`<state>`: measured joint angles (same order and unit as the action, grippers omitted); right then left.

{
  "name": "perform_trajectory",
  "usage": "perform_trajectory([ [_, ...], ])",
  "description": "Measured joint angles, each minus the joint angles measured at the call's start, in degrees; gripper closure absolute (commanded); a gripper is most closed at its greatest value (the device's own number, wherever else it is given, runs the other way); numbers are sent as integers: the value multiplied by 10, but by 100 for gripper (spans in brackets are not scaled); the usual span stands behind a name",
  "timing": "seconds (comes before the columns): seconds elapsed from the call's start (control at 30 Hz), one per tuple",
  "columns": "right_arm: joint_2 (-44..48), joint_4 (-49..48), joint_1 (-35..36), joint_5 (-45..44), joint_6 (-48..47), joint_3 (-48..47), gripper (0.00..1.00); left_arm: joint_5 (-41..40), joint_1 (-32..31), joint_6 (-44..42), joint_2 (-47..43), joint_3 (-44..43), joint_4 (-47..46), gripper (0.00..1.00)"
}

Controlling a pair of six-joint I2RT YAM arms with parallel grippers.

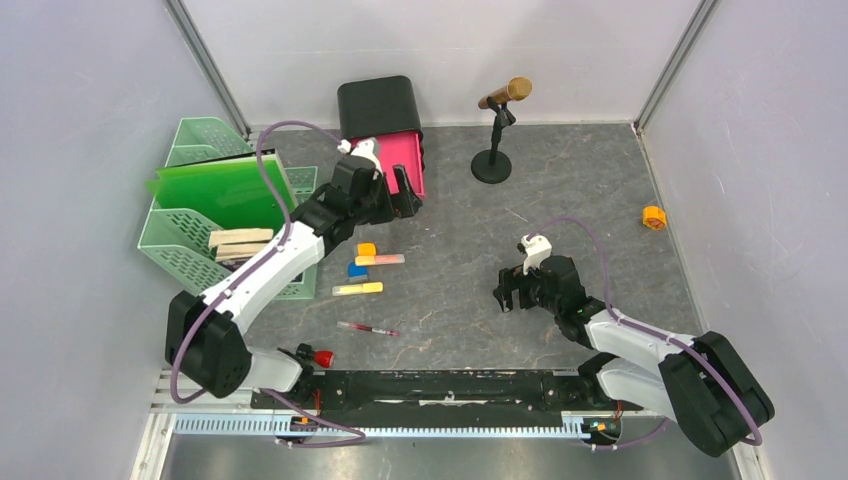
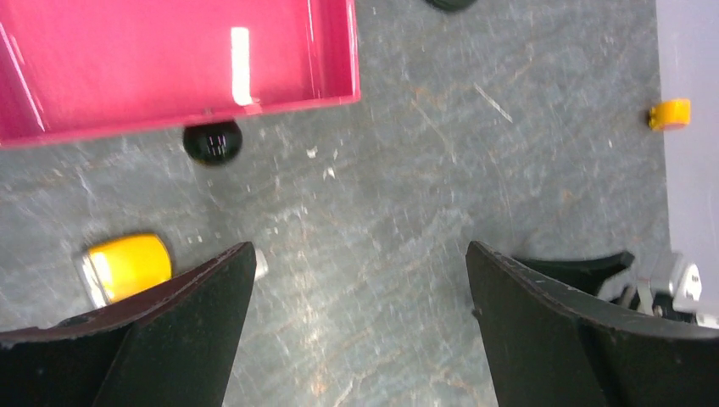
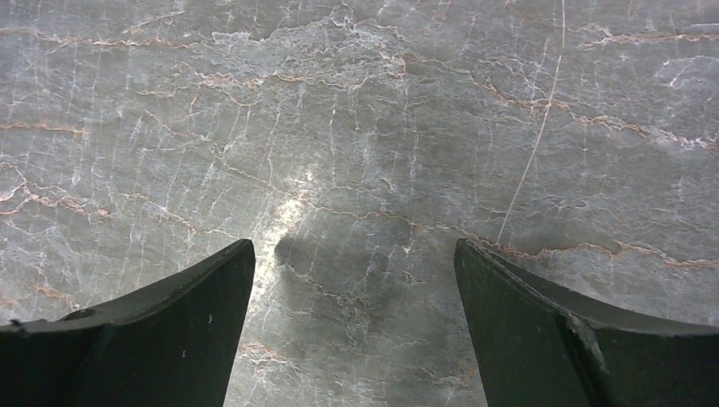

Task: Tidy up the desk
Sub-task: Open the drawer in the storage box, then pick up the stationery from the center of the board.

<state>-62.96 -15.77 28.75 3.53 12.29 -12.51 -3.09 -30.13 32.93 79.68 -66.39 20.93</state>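
The desk is a dark-grey marbled surface. On its left-centre lie an orange block, a pink-orange marker, a blue block, a yellow highlighter and a red pen. My left gripper hovers open at the front of the open pink drawer, with nothing between its fingers. In the left wrist view the left gripper frames bare desk, with the pink drawer above and the orange block beside the left finger. My right gripper stands open over bare desk; the right gripper is empty.
A mint-green tiered tray at the left holds a green folder and books. The black drawer box sits at the back. A microphone stand is at back centre. A small orange item lies at the right wall.
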Motion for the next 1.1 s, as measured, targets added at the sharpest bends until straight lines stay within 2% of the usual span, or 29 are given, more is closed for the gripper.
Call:
perform_trajectory([
  [0.1, 0, -2, 0, 6, 0, 1, 7, 35, 1, 17, -27, 48, -19, 0],
  [0.23, 0, -4, 0, 16, -1, 2, 7, 86, 1, 60, -81, 161, -80, 0],
  [0.4, 14, -9, 0, 34, 0, 13, 7, 97, 1, 107, -155, 259, -123, 0],
  [0.87, 29, -19, 0, 92, 0, 27, 7, 52, 1, 146, -417, 377, -163, 0],
  [1.1, 25, -19, 0, 125, -2, 25, 6, 30, 1, 169, -445, 390, -140, 0],
])
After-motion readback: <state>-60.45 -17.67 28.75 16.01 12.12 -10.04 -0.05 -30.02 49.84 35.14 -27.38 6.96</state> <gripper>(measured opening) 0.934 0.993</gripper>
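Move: The knob of the pulled-out drawer lies about 3 cm ahead of the left hand, 3 cm to its left and some 8 cm below. On the table about 19 cm below this hand, the orange highlighter lies roughly 2 cm back and 6 cm left, the yellow highlighter about 8 cm back and 10 cm left. From the right hand the drawer knob is some 14 cm ahead, 21 cm left and 11 cm above. The drawer, already open and let go, is left behind: the empty left hand backs away some 12 cm with a drift to the left, dipping about 5 cm and climbing again, and ends to the right of the highlighters. On the way it rolls about 25 degrees, left side down, with fingers staying wide open. The right hand eases back and left about 4 cm, turning slightly counter-clockwise. ##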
